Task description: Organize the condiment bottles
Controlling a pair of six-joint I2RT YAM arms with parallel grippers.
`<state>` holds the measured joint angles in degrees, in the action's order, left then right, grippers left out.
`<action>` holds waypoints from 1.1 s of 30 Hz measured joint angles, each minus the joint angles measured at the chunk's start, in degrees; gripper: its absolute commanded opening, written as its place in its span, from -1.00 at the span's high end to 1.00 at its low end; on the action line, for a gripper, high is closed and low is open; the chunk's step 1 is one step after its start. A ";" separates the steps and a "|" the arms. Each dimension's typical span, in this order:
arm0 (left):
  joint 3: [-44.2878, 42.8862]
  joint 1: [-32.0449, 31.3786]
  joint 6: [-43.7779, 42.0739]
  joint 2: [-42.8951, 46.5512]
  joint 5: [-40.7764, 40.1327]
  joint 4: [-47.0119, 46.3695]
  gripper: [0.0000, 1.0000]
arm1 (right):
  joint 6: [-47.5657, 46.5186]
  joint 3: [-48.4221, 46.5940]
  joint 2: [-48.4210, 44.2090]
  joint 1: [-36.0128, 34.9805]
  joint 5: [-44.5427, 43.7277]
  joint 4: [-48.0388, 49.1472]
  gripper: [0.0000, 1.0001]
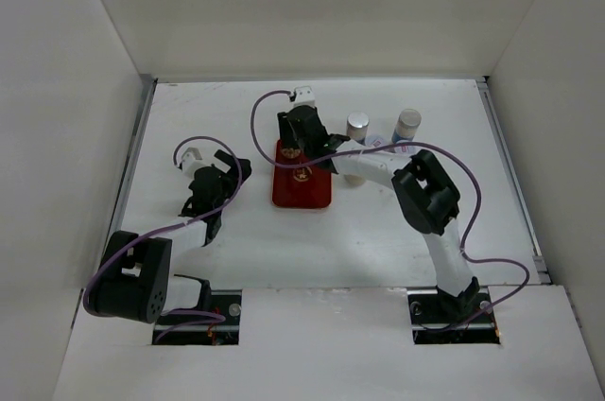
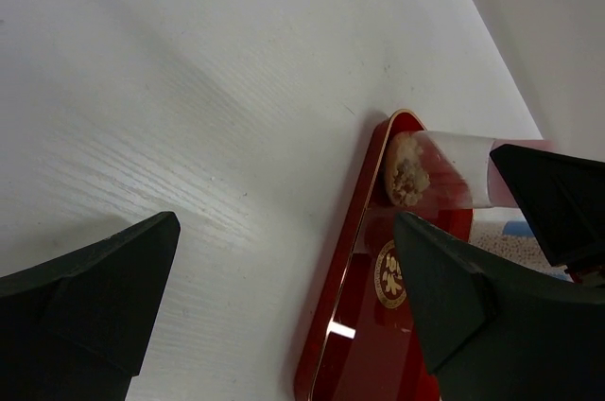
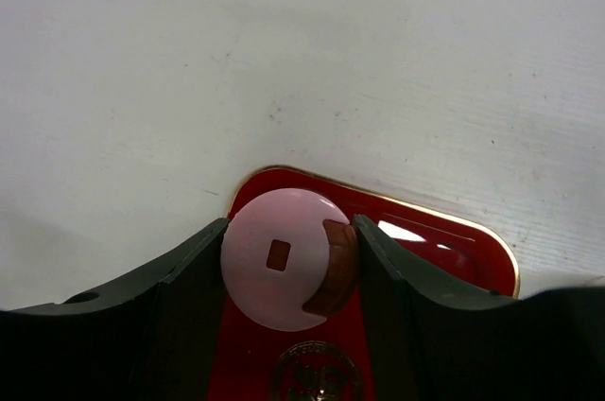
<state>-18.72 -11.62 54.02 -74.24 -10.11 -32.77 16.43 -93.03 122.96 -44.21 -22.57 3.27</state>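
In the right wrist view my right gripper (image 3: 288,264) is shut on a condiment bottle with a pink lid (image 3: 274,259). Both fingers press its sides over the far left corner of the red tray (image 3: 444,240). From above, the right gripper (image 1: 301,141) hides that bottle at the tray's (image 1: 304,195) far end. The left wrist view shows the clear bottle (image 2: 440,169) with beige contents, its base at the tray's (image 2: 364,325) far corner; I cannot tell whether it touches. My left gripper (image 1: 236,172) stands open and empty on the table left of the tray.
More bottles stand right of the tray, two of them with silver-white lids. White walls enclose the table on three sides. The right arm (image 1: 425,193) reaches across from the lower right.
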 measured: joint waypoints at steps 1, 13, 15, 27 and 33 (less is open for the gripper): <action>0.00 0.04 0.00 0.00 0.00 0.00 -1.00 | 0.09 -0.15 0.17 -0.02 0.04 0.02 -0.38; 0.00 0.35 0.02 -0.02 0.20 0.00 -1.00 | -0.20 6.27 -8.79 -0.79 0.57 -0.59 -0.63; 0.00 0.35 0.02 -0.02 0.17 0.00 -1.00 | -0.17 10.71 -15.17 -0.83 0.55 -0.13 -0.64; 0.00 0.09 0.02 -0.13 0.17 -0.04 -1.00 | 1.57 34.73 -37.81 7.32 -6.40 1.88 -0.79; 0.00 -0.13 0.02 -0.13 0.09 -0.02 -1.00 | 2.21 36.65 -35.87 7.37 -6.40 -1.20 -0.78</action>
<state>-18.72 -11.75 54.04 -74.37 -10.02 -32.80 18.63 -56.38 87.09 -36.84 -28.97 2.07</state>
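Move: The right hand, low at the tray's far left corner, still holds the pink-capped bottle; the yellow-capped bottle stands about 17 cm to its right and 8 cm back, its middle some 3 cm lower. The silver-capped bottle is roughly 16 cm right and 2 cm ahead, and the tray's middle 8 cm back and 3 cm right. From the left hand the yellow-capped bottle lies some 28 cm right, about 1 cm ahead. Right fingers open off the pink-capped bottle, rise 12 cm, then swing 18 cm right and down over the yellow-capped bottle. ##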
